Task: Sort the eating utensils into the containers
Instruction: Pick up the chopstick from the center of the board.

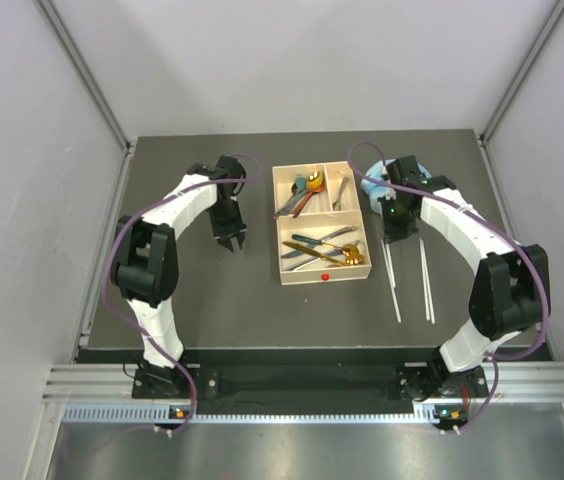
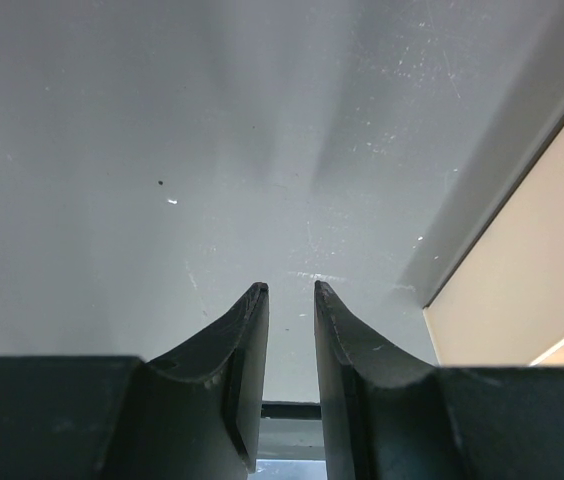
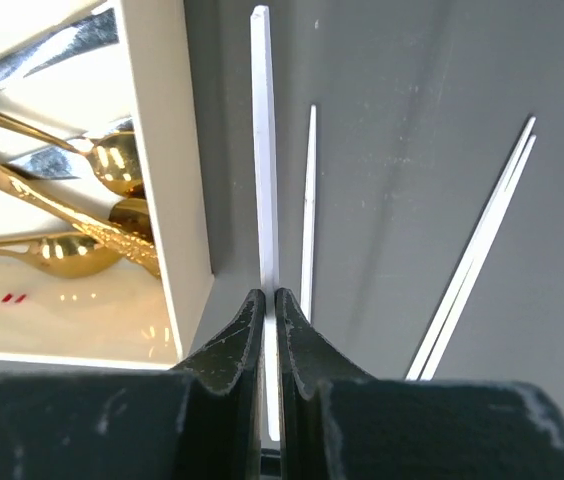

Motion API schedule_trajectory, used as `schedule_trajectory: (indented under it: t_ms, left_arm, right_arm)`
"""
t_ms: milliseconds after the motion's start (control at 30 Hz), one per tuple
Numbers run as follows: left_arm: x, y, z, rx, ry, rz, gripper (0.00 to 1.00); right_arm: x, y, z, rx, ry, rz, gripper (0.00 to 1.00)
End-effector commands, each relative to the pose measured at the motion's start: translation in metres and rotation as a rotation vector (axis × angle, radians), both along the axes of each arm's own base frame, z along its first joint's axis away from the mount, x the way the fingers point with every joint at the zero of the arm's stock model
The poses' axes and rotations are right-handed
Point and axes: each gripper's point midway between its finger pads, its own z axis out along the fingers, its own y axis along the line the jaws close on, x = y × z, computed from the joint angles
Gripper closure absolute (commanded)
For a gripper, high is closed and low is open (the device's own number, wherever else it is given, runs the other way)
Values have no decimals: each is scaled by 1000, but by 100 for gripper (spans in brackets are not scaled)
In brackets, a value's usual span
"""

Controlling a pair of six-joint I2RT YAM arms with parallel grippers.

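Observation:
The cream tray (image 1: 285, 232) sits mid-table and holds several utensils: gold spoons (image 1: 347, 257), dark-and-silver cutlery (image 1: 314, 243), and coloured spoons in a far section (image 1: 307, 190). My right gripper (image 3: 270, 295) is shut on a pale chopstick (image 3: 260, 150) just right of the tray wall (image 3: 157, 150). A second chopstick (image 3: 308, 200) lies beside it, and a pair (image 3: 482, 240) lies further right. In the top view the chopsticks (image 1: 426, 285) lie right of the tray, below my right gripper (image 1: 399, 236). My left gripper (image 2: 291, 288) is open and empty over bare table, left of the tray (image 2: 532, 290).
A light-blue cloth or soft bag lies at the tray's far right corner, partly under the right arm. A small red dot (image 1: 326, 274) marks the tray's near rim. Grey walls close in the table on three sides.

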Motion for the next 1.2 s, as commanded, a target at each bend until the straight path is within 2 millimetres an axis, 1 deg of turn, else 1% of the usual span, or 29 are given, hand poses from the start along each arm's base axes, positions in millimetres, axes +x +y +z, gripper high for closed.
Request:
schedule_trajectory:
  t_ms: [0,33,100,133,200,233,267,300,333,367,400,433,467,500,600,700,800,867,1033,1133,1167]
  left_arm:
    - [3,0,18,-12,-55,-5,70]
    - [2,0,19,-11,-54,-6,70]
    - [1,1,18,-9,-49,-8,70]
    - [1,1,17,-8,-47,-9,70]
    - [-1,2,17,-6,-42,-12,70]
    - [0,8,17,25,-52,-7,70]
    - [-1,8,17,29,-53,-8,70]
    - [-2,9,18,30,-54,-6,70]
    - [-3,10,17,34,-52,-6,70]
    - [-5,10,16,35,-47,-6,70]
    - [-6,11,17,34,-49,-4,70]
    - [-9,12,15,40,-41,-3,70]
    - [-10,13,14,40,-39,-3,70]
    - [-13,15,14,45,-34,1,70]
    - [-16,17,14,53,-33,3,70]
    - [-19,19,13,61,-28,2,70]
    - [-22,20,11,64,-19,2,70]
    - [-23,21,11,65,-21,4,70]
    - [-24,19,9,57,-17,7,70]
    - [-23,18,8,51,-20,7,70]
    - [-23,18,8,51,-20,7,70]
  right_arm:
    - [18,13,42,38,-85,15,100]
    - [26,22,51,67,-90,31,100]
    - [39,31,61,93,-104,47,100]
    - [53,38,71,106,-121,56,100]
    - [67,48,79,137,-131,70,100]
    - [83,57,86,151,-145,78,100]
    - [89,64,88,173,-148,94,100]
    - [96,70,90,182,-155,101,100]
    - [110,78,93,189,-166,112,100]
    - [116,83,93,200,-168,121,100]
    - [122,88,77,198,-131,123,100]
    - [133,95,88,217,-163,132,100]
    - [135,101,85,233,-153,141,100]
    - [143,105,78,242,-146,138,100]
    - [152,114,68,261,-148,135,100]
    - [159,122,62,290,-159,130,100]
    - [163,126,55,305,-147,123,100]
    - [163,126,54,305,-144,124,100]
    - [161,125,52,297,-136,128,100]
    - [151,125,58,291,-136,166,100]
    - [142,127,60,276,-137,207,100]
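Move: The right hand holds one white chopstick in the air; the container's far-right compartment, with the fork in it, lies about 17 cm ahead, 10 cm to its left and 8 cm below. The headphones sit some 18 cm ahead and 5 cm to the right, the near compartment roughly 15 cm left and 1 cm ahead, and the loose chopstick about 8 cm back and 3 cm right. From the left hand the fork compartment is around 17 cm ahead and 29 cm right. Keeping its shut grip on the white chopstick, the right hand swings about 15 cm forward and 11 cm to the left towards the fork compartment, arching up nearly 9 cm and sinking back about 6 cm, and halts above the compartment's near end and its divider with the hand rolled some 15 degrees, left side up. The empty left hand meanwhile shifts about 3 cm back and to its left over bare board, fingers staying partly open. ##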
